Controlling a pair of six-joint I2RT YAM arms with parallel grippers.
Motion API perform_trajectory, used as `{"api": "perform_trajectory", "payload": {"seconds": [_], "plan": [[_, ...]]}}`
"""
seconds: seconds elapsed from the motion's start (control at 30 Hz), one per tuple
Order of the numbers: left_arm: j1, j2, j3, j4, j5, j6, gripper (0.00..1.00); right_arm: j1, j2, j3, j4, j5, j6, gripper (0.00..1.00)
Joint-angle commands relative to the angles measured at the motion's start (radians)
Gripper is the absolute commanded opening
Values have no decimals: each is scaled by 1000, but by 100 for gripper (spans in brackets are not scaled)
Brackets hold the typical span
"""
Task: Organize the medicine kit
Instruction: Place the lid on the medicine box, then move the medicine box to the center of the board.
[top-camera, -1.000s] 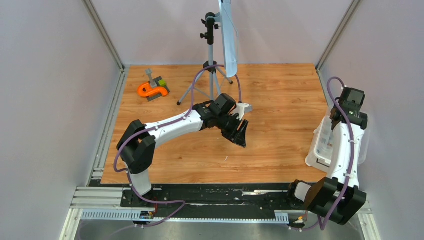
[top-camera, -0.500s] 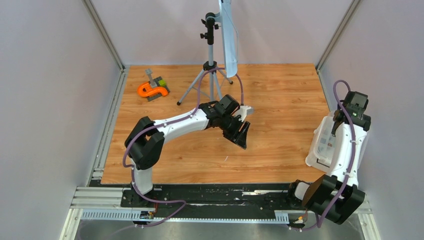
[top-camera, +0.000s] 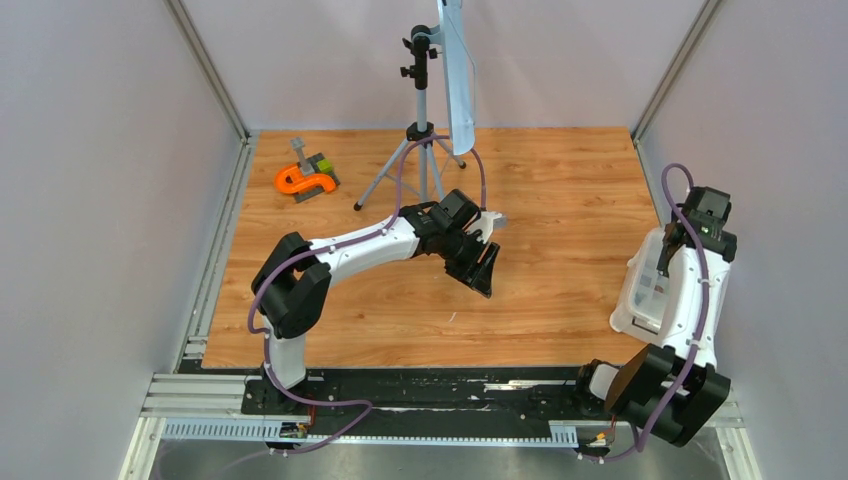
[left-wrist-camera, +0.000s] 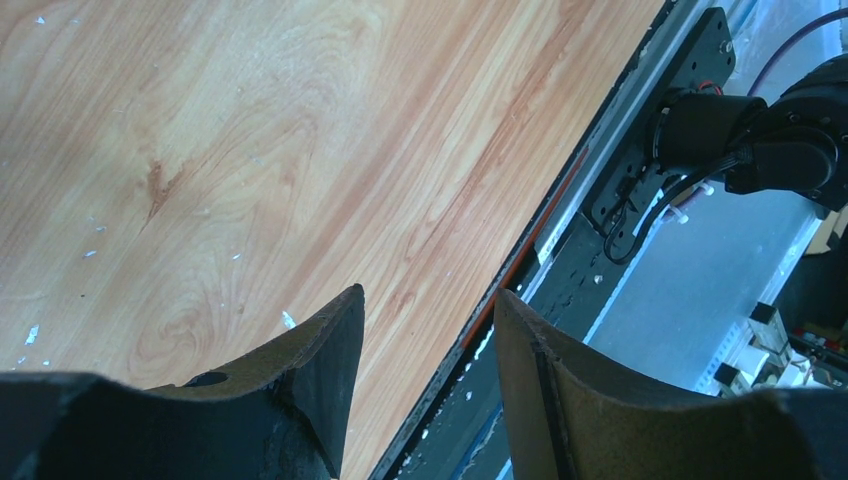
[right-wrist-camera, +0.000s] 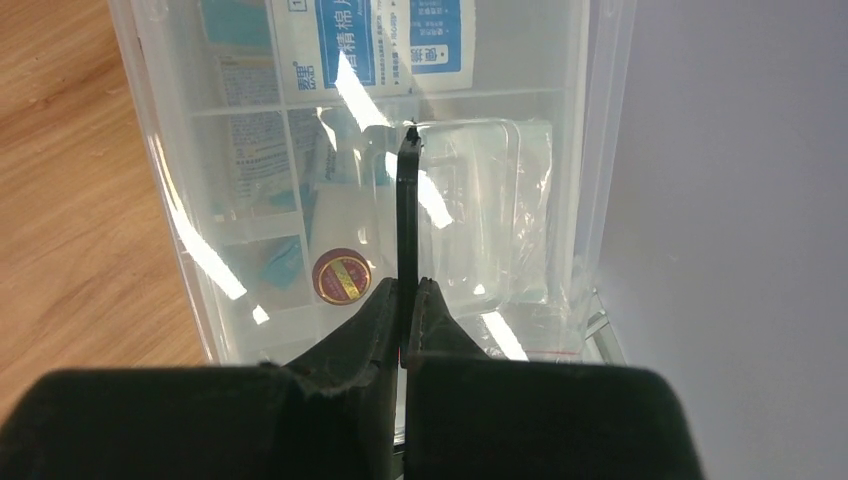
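The medicine kit's white tub (top-camera: 638, 290) stands at the table's right edge against the wall. In the right wrist view I look down through its clear lid (right-wrist-camera: 480, 190) onto a divided tray holding a blue-and-white packet (right-wrist-camera: 385, 40), teal packets and a round red-gold seal (right-wrist-camera: 341, 273). My right gripper (right-wrist-camera: 408, 285) is shut on a thin black piece (right-wrist-camera: 407, 210), which rises edge-on between the fingers. My left gripper (top-camera: 483, 270) hovers over mid-table, open, with nothing between its fingers (left-wrist-camera: 330, 340); bare wood and the front rail show through the gap.
An orange-and-grey tool (top-camera: 305, 180) lies at the far left corner. A tripod (top-camera: 423, 130) carrying a white panel stands at the back centre, just behind the left arm. The grey side wall (right-wrist-camera: 730, 200) runs close beside the tub. A black rail (left-wrist-camera: 640, 190) lines the near edge.
The right wrist has come down slightly over the tub. The left arm's elbow drew in a little; its gripper stayed put.
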Motion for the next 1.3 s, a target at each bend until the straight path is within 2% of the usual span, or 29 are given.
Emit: {"api": "perform_trajectory", "payload": {"seconds": [0.0, 0.37, 0.53, 0.9, 1.1, 1.27], "plan": [[-3, -1, 12, 24, 7, -10, 59, 14, 54, 58, 52, -60, 7, 0], [-4, 23, 13, 8, -19, -1, 59, 127, 162, 61, 4, -164, 26, 0], [-5, 23, 0, 9, -24, -2, 59, 160, 145, 60, -23, -312, 23, 0], [-3, -33, -15, 10, -47, -7, 59, 407, 136, -17, -84, -417, -10, 0], [-3, -44, -25, 7, -52, -7, 59, 574, 70, -86, -116, -486, -71, 0], [-2, -59, -55, 13, -49, -14, 58, 665, 30, -128, -140, -526, -112, 0]]}}
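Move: The right hand's shut fingers are on the lid's black handle, with the medicine box's middle about 2 cm back and some 9 cm below. The open table it is going to lies about 20 cm left, 5 cm ahead and 15 cm below; the left gripper hovers some 40 cm left, 1 cm back and 5 cm lower. From the left hand the box is about 40 cm right, level with it, 4 cm below. Still pinching the handle, the right hand swings the box forward, then 20 cm left, turning 50 degrees counter-clockwise. ##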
